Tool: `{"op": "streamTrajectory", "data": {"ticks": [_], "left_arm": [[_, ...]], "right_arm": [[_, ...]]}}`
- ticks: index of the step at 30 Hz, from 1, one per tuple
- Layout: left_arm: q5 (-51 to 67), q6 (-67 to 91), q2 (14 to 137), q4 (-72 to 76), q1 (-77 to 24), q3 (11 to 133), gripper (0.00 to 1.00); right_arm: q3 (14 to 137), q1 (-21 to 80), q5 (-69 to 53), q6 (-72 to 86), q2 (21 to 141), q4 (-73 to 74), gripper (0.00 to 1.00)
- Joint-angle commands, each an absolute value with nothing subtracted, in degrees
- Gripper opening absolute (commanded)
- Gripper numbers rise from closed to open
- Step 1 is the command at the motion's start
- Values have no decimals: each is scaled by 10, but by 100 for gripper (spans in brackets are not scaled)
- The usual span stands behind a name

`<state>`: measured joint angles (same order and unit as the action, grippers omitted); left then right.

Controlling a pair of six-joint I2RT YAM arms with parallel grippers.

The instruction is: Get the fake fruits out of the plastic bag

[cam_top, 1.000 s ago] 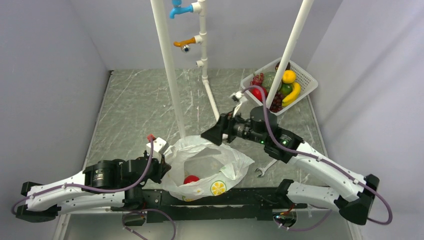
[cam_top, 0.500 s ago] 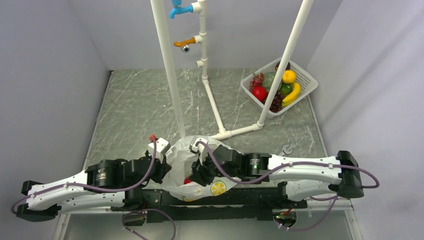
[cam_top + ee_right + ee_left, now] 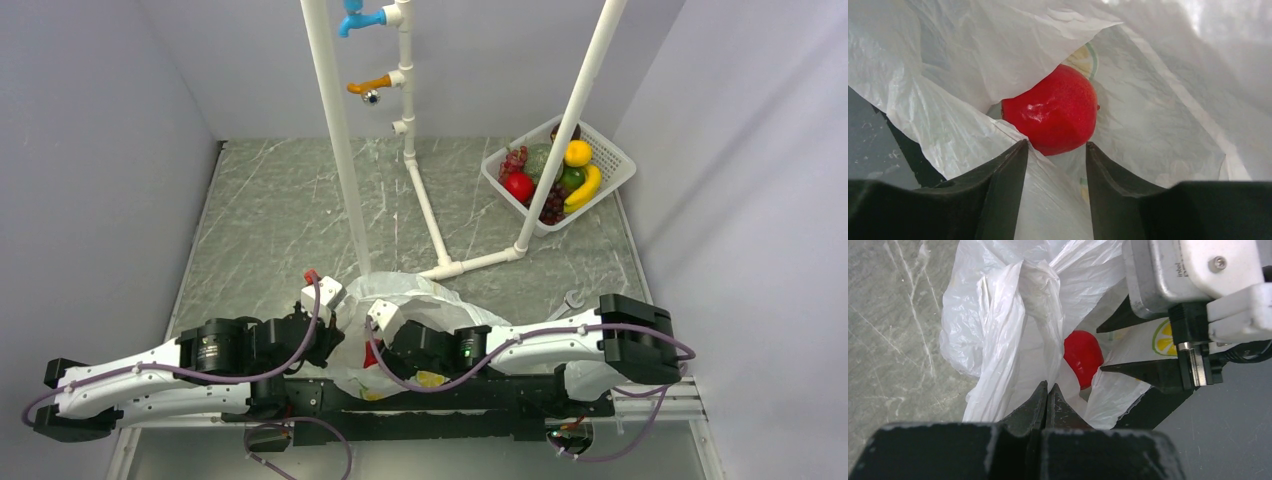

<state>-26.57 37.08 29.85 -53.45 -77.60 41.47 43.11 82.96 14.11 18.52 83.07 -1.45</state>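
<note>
The plastic bag point(image 3: 410, 296) lies crumpled at the table's near edge, between the arms. My left gripper point(image 3: 1047, 388) is shut on a fold of the bag's left rim point(image 3: 998, 340). My right gripper point(image 3: 1057, 145) is open and pushed into the bag's mouth. A red apple point(image 3: 1053, 112) lies just beyond its fingertips, between them but not touched. A fold of bag film lies over the left finger point(image 3: 1003, 175). The apple point(image 3: 1083, 356) also shows in the left wrist view, between the right gripper's fingers point(image 3: 1143, 372). No other fruit shows in the bag.
A white basket point(image 3: 618, 158) at the back right holds a red apple point(image 3: 518, 186), a banana point(image 3: 585, 188), a yellow-orange fruit point(image 3: 577, 153), grapes and a green melon. White pipes point(image 3: 340, 150) stand mid-table, one leg point(image 3: 478, 263) lying just behind the bag. A wrench point(image 3: 573, 298) lies right of the bag.
My right arm came down to the bag from above its back edge and has pushed further left into its mouth. The bag has folded around it. My left gripper kept its hold.
</note>
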Motion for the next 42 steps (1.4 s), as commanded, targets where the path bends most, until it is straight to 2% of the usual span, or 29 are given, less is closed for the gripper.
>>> {"op": "streamTrajectory", "data": {"ticks": [1,6,9,13,19,26,42], "left_arm": [[-260,367,298,-527,-780,420,0],[-260,369,305,-529,-781,420,0],[-259,367,310,-529,-781,421,0],[-257,367,306,-527,-783,421,0],[-261,369,293,-526,-785,419,0],[-262,369,293,-527,-786,419,0],[-263,369,310,-530,-791,422,0]], "right_arm": [[443,831,127,162,833,-77,54],[424,835,105,156,831,-101,88],[439,836,131,142,854,-99,99],[476,836,199,143,869,-67,99],[476,835,238,145,860,-82,98],[497,836,184,164,909,-73,97],[455,835,171,214,947,-73,95]]}}
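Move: Down inside the bag, the red fruit lies some 5 cm below the right hand, about 3 cm to its left and 2 cm ahead. The bag rim pinched by the left fingers is around 9 cm left of the right hand, 2 cm ahead and 9 cm higher; a white pipe stands roughly 15 cm ahead and 5 cm left. From the left hand, the red fruit is about 7 cm right, 2 cm ahead and 13 cm below. Spreading its half-open fingers fully, the right hand first shifts about 3 cm left and 2 cm forward, rising slightly, over the red fruit. It then sinks some 4 cm into the bag, easing slightly back and right, until its fingertips stand either side of the fruit, still open. The left hand stays put, keeping its pinch on the bag rim. ##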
